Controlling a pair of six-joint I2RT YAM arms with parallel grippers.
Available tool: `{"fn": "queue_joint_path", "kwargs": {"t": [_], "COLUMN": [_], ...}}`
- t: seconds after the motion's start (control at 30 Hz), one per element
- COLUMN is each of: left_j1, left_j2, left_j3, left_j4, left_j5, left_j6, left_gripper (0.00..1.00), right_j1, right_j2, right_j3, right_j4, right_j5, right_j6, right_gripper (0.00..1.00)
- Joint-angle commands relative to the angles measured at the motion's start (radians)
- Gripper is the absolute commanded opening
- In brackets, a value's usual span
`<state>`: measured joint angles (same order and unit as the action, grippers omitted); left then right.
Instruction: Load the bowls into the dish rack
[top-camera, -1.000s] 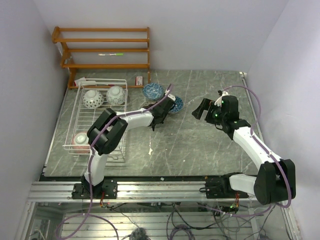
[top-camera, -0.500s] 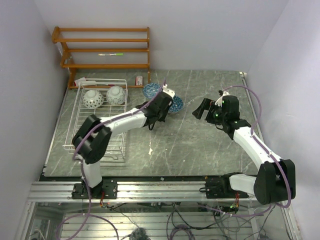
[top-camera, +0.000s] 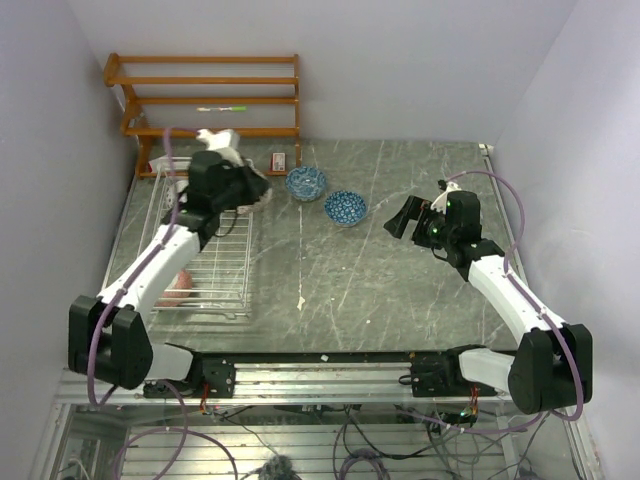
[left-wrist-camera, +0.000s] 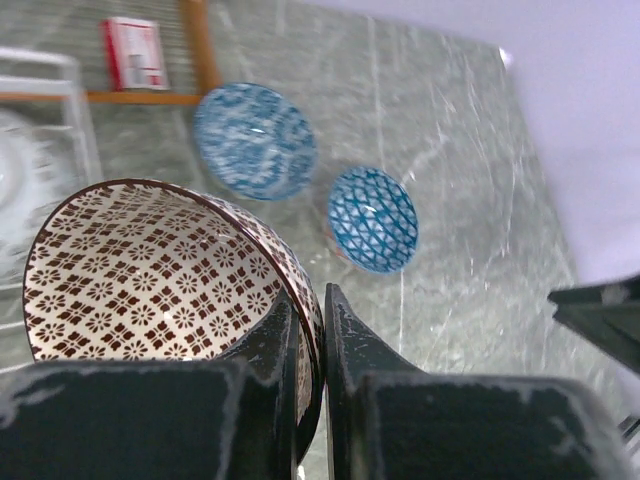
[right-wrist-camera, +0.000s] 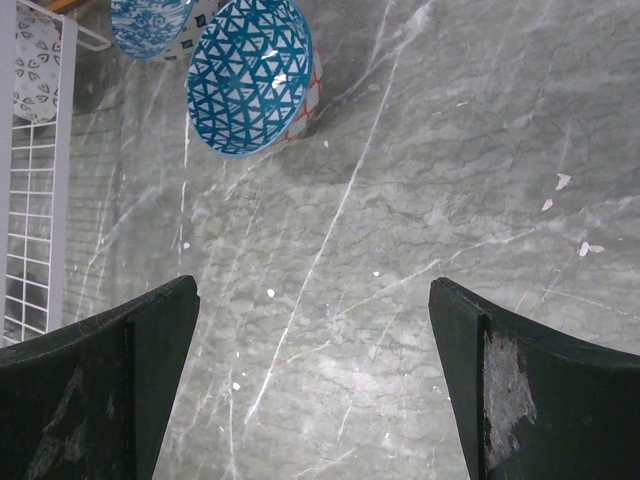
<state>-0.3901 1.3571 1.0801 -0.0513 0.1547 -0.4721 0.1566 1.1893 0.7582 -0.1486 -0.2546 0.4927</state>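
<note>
My left gripper (left-wrist-camera: 310, 335) is shut on the rim of a brown-and-white patterned bowl (left-wrist-camera: 150, 270), one finger inside and one outside. In the top view the left gripper (top-camera: 250, 190) hangs over the far right corner of the white wire dish rack (top-camera: 205, 270). Two blue bowls stand on the table: a mottled one (top-camera: 305, 182) (left-wrist-camera: 255, 140) and a triangle-patterned one (top-camera: 345, 207) (right-wrist-camera: 250, 75). A reddish bowl (top-camera: 177, 288) lies in the rack's near end. A white patterned bowl (right-wrist-camera: 35, 50) sits at its far end. My right gripper (top-camera: 405, 217) (right-wrist-camera: 315, 340) is open above bare table, right of the blue bowls.
An orange-brown wooden shelf unit (top-camera: 205, 100) stands against the back wall behind the rack. A small red-and-white box (top-camera: 280, 160) (left-wrist-camera: 135, 52) lies at its foot. The table (top-camera: 400, 300) is grey marble with white flecks; walls close in on the left and right.
My left gripper has closed on the brown bowl beside the blue bowls and swung left with it to above the rack. The right arm has not moved.
</note>
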Motion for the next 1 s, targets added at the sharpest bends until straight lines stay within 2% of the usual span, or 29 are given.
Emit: {"fn": "queue_joint_path", "kwargs": {"t": [0.0, 0.1, 0.27, 0.43, 0.53, 0.63, 0.73, 0.87, 0.97], "left_j1": [0.19, 0.306, 0.429, 0.512, 0.545, 0.552, 0.552, 0.552, 0.552], "left_j2": [-0.088, -0.103, -0.063, 0.037, 0.087, 0.118, 0.125, 0.133, 0.141], "left_j3": [-0.086, -0.17, -0.3, -0.417, -0.451, -0.457, -0.44, -0.442, -0.429], "left_j4": [0.187, 0.309, 0.534, 0.836, 0.926, 0.92, 0.79, 0.731, 0.619], "left_j5": [0.272, 0.37, 0.483, 0.583, 0.605, 0.608, 0.596, 0.583, 0.561], "left_j6": [-0.165, -0.258, -0.403, -0.601, -0.657, -0.665, -0.615, -0.6, -0.554], "left_gripper": [0.07, 0.07, 0.07, 0.07, 0.07, 0.07, 0.07, 0.07, 0.07], "right_j1": [-0.006, -0.007, -0.007, -0.006, -0.007, -0.006, -0.007, -0.006, -0.007], "right_j2": [-0.001, 0.006, 0.003, 0.006, 0.014, 0.024, 0.026, 0.031, 0.04], "right_j3": [-0.006, -0.005, 0.001, 0.001, -0.002, -0.005, -0.009, -0.021, -0.026], "right_j4": [0.004, 0.007, 0.003, 0.004, 0.01, 0.019, 0.028, 0.046, 0.058], "right_j5": [-0.034, -0.047, -0.045, -0.043, -0.046, -0.049, -0.052, -0.056, -0.065], "right_j6": [0.0, 0.002, 0.001, -0.002, -0.002, 0.0, 0.005, 0.01, 0.013], "right_gripper": [1.0, 1.0, 1.0, 1.0, 1.0, 1.0, 1.0, 1.0, 1.0]}}
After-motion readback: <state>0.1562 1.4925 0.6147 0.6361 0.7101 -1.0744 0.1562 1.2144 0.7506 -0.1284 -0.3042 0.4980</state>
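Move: The left hand holds the patterned bowl by its rim in the air. The open spot it is bound for, in the dish rack, lies level with the hand, about 12 cm to its left and 18 cm below. The near pale bowl sits in the rack about 9 cm ahead and 9 cm left of the hand, the far pale bowl 7 cm ahead and 21 cm left, both some 18 cm lower. From the right hand that spot is roughly 49 cm left, 4 cm ahead and 9 cm below. With its fingers still shut on the rim, the left hand swings the patterned bowl some 12 cm left over the rack, quickly at first, then slower as it sinks about 8 cm towards the open spot on the base side of the pale bowls. All the while the wrist rolls, its left side dipping by more than 35 degrees and the fingers tipping down a little, to bring the bowl over for the rack. ##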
